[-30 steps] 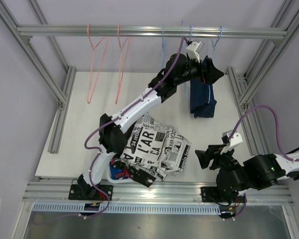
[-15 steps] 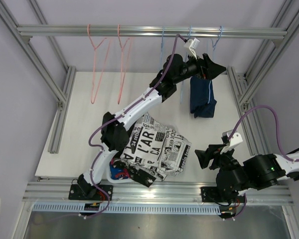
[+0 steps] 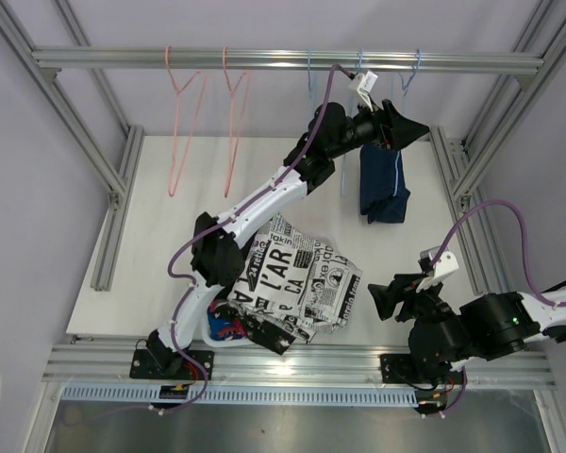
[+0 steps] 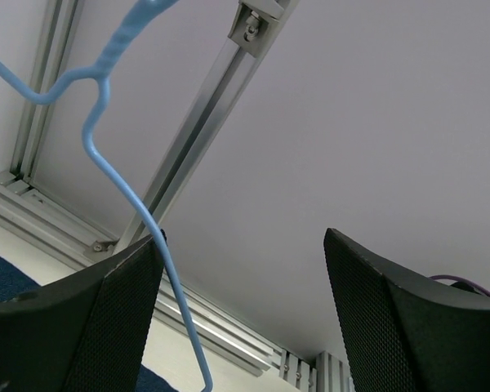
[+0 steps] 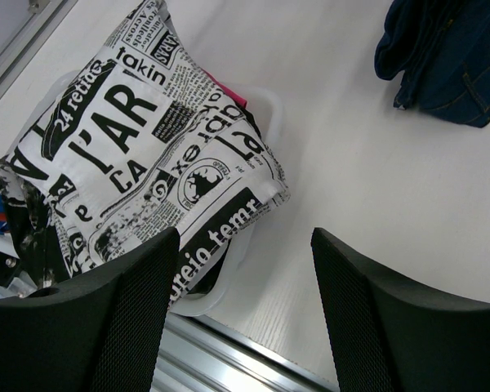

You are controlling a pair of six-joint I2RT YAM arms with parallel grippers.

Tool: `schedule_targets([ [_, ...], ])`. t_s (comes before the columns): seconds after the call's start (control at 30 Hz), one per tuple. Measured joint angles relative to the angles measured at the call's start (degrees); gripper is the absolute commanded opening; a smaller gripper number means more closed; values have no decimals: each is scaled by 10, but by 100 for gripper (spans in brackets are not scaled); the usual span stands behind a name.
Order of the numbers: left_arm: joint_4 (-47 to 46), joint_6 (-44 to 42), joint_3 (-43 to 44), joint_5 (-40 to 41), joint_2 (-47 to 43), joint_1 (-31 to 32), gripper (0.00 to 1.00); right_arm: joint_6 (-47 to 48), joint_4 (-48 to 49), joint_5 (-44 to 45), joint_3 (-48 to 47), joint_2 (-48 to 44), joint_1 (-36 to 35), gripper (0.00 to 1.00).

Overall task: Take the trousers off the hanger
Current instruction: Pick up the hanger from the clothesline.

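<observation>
Dark blue denim trousers [image 3: 384, 184] droop under a blue hanger [image 3: 413, 74] on the top rail, their lower end down at the table [image 5: 441, 57]. My left gripper [image 3: 407, 130] is raised just above them, beside that hanger. In the left wrist view its jaws [image 4: 243, 237] are open, and the blue hanger wire [image 4: 106, 147] runs down along the inner side of the left finger, not clamped. A strip of denim [image 4: 0, 273] shows at the lower left. My right gripper [image 3: 382, 297] [image 5: 245, 237] is open and empty, well above the table's near right.
A white bin [image 5: 220, 286] at the near left holds white trousers with black print [image 3: 302, 283] on top, with pink cloth [image 5: 229, 86] and blue-red cloth [image 3: 224, 326] peeking out. Two bare pink hangers [image 3: 179, 113] and other blue hangers [image 3: 309, 85] hang on the rail [image 3: 264, 58].
My left gripper has lifted off the top of the denim, swung slightly right toward the hanger, and narrowed its jaws a little. The right arm has stayed still.
</observation>
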State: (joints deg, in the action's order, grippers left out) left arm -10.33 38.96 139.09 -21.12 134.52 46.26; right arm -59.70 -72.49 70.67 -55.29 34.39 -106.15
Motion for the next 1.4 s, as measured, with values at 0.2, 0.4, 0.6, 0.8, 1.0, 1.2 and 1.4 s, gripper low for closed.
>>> schedule_targets([
  [0.2,-5,6,0,-2,0,3,66,2,2,0,0,0,0,71],
  [0.4,-3,7,0,-1,0,3,50,2,2,0,1,1,0,71],
  [0.6,-1,10,0,-1,0,3,39,3,3,0,1,5,0,71],
  [0.8,0,12,0,-1,0,3,35,3,3,0,1,9,0,71],
  [1.0,6,11,0,-1,0,3,26,3,3,0,1,12,0,71],
  [1.2,14,17,0,-1,0,3,3,3,3,0,1,15,0,71],
  [1.4,23,21,-4,6,0,-3,1,3,3,0,1,21,0,72],
])
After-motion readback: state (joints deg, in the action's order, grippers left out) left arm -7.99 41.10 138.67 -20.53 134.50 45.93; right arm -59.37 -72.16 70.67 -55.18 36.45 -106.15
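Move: The near sloping wire of the blue hanger crosses my open left fingers, some 2 cm ahead of my hand point, 1 cm right and 1 cm lower. From that hand the trousers hang about 9 cm ahead, straight in line and some 15 cm down. An empty hanger is roughly 12 cm left and 8 cm ahead, about level. From my right hand the blue hanger's wire lies about 30 cm straight ahead and 14 cm higher. I shut my left fingers from nearly wide open to closed around the near wire of the blue hanger, pinching it between the tips. Meanwhile I hold the hand almost still, pointing right beneath the clothesline, and only as the fingers come together let it sink about 1 cm. ##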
